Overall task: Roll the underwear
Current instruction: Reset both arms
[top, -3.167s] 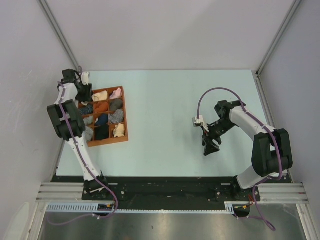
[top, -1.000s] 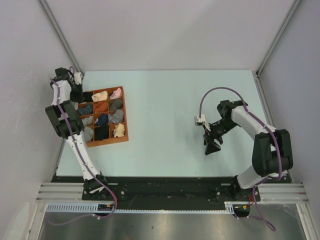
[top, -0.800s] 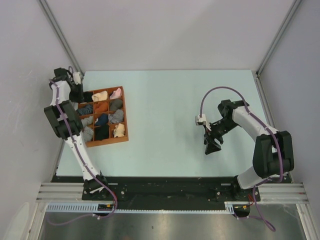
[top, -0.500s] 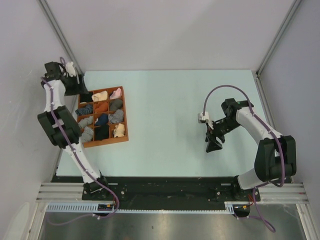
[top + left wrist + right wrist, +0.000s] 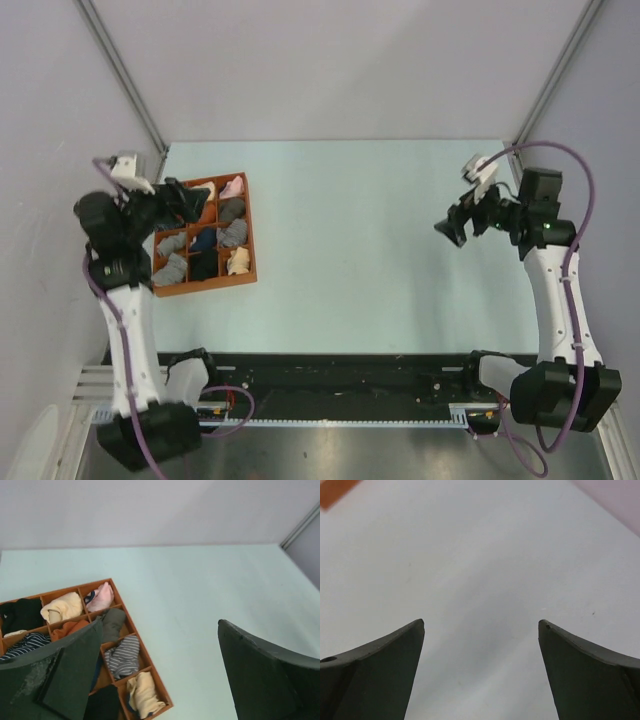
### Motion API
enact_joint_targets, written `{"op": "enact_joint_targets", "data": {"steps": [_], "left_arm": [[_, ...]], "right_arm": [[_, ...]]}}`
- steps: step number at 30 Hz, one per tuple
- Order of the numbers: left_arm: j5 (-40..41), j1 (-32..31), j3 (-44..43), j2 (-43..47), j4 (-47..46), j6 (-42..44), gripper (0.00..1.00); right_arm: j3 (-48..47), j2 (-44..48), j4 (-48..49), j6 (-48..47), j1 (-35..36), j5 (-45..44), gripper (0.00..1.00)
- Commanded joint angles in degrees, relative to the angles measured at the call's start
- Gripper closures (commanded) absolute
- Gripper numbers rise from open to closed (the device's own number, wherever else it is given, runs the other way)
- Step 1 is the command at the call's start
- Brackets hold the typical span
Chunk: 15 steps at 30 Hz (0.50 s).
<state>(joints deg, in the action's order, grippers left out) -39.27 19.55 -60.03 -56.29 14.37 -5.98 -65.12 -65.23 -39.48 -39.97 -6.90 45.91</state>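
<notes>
The underwear (image 5: 21, 614), black with a cream-beige edge, lies bunched in the far-left corner compartment of the orange tray (image 5: 139, 640) in the left wrist view. In the top view my left gripper covers that compartment. My left gripper (image 5: 185, 200) (image 5: 160, 630) hangs above the tray's far-left end, open, with nothing between its fingers. My right gripper (image 5: 448, 230) (image 5: 481, 622) is raised over bare table at the right, open and empty, far from the tray (image 5: 250, 235).
The tray's other compartments hold small rolled bundles: cream (image 5: 61, 607), pink (image 5: 101, 596), striped grey (image 5: 122, 655), black (image 5: 203, 265). Grey walls and metal posts close in the pale table (image 5: 350, 250) on three sides. The arm bases stand at the near edge.
My left gripper opened and rose off the tray's far-left compartment as the arm swung back. The right arm lifted and swung right and farther back, its jaws opening wider.
</notes>
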Motion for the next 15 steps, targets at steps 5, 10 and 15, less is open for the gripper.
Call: {"op": "enact_joint_targets", "data": {"steps": [5,10,15], "left_arm": [[-5.6,-1.1,16.7,23.3,-10.8,-20.1,0.00],[-1.4,-6.9,7.8,24.3,5.6,-13.8,0.00],[6.2,-8.4,4.4,27.8,13.0,-12.4,0.00]], "right_arm": [[-2.7,4.2,17.7,33.8,-2.3,-9.4,0.00],[-3.3,13.8,17.3,40.9,3.9,-38.7,0.00],[-4.9,16.5,13.6,40.4,6.2,-43.3,0.00]]}}
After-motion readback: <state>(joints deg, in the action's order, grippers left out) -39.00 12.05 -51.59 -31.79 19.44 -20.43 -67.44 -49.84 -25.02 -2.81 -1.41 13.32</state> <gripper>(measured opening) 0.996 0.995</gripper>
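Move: The rolled black underwear sits in the far left cell of the organizer box, about 17 cm ahead of the open left hand, 20 cm to its left and 29 cm below. The cream cloth lies in the next cell, some 17 cm ahead and 10 cm left; the pink cloth lies about 18 cm straight ahead. The box's middle is roughly 4 cm ahead and 10 cm left. From the right hand the black underwear is about 77 cm left and 19 cm ahead. The boxed underwear is left behind as the open left hand, already high above it, draws back about 10 cm and swings 7 cm right, away from the box. The open right hand climbs some 12 cm over bare table and shifts slightly right, turning about 35 degrees clockwise from pointing forward-left to nearly straight ahead, and tips its fingers up. Neither touches anything. ##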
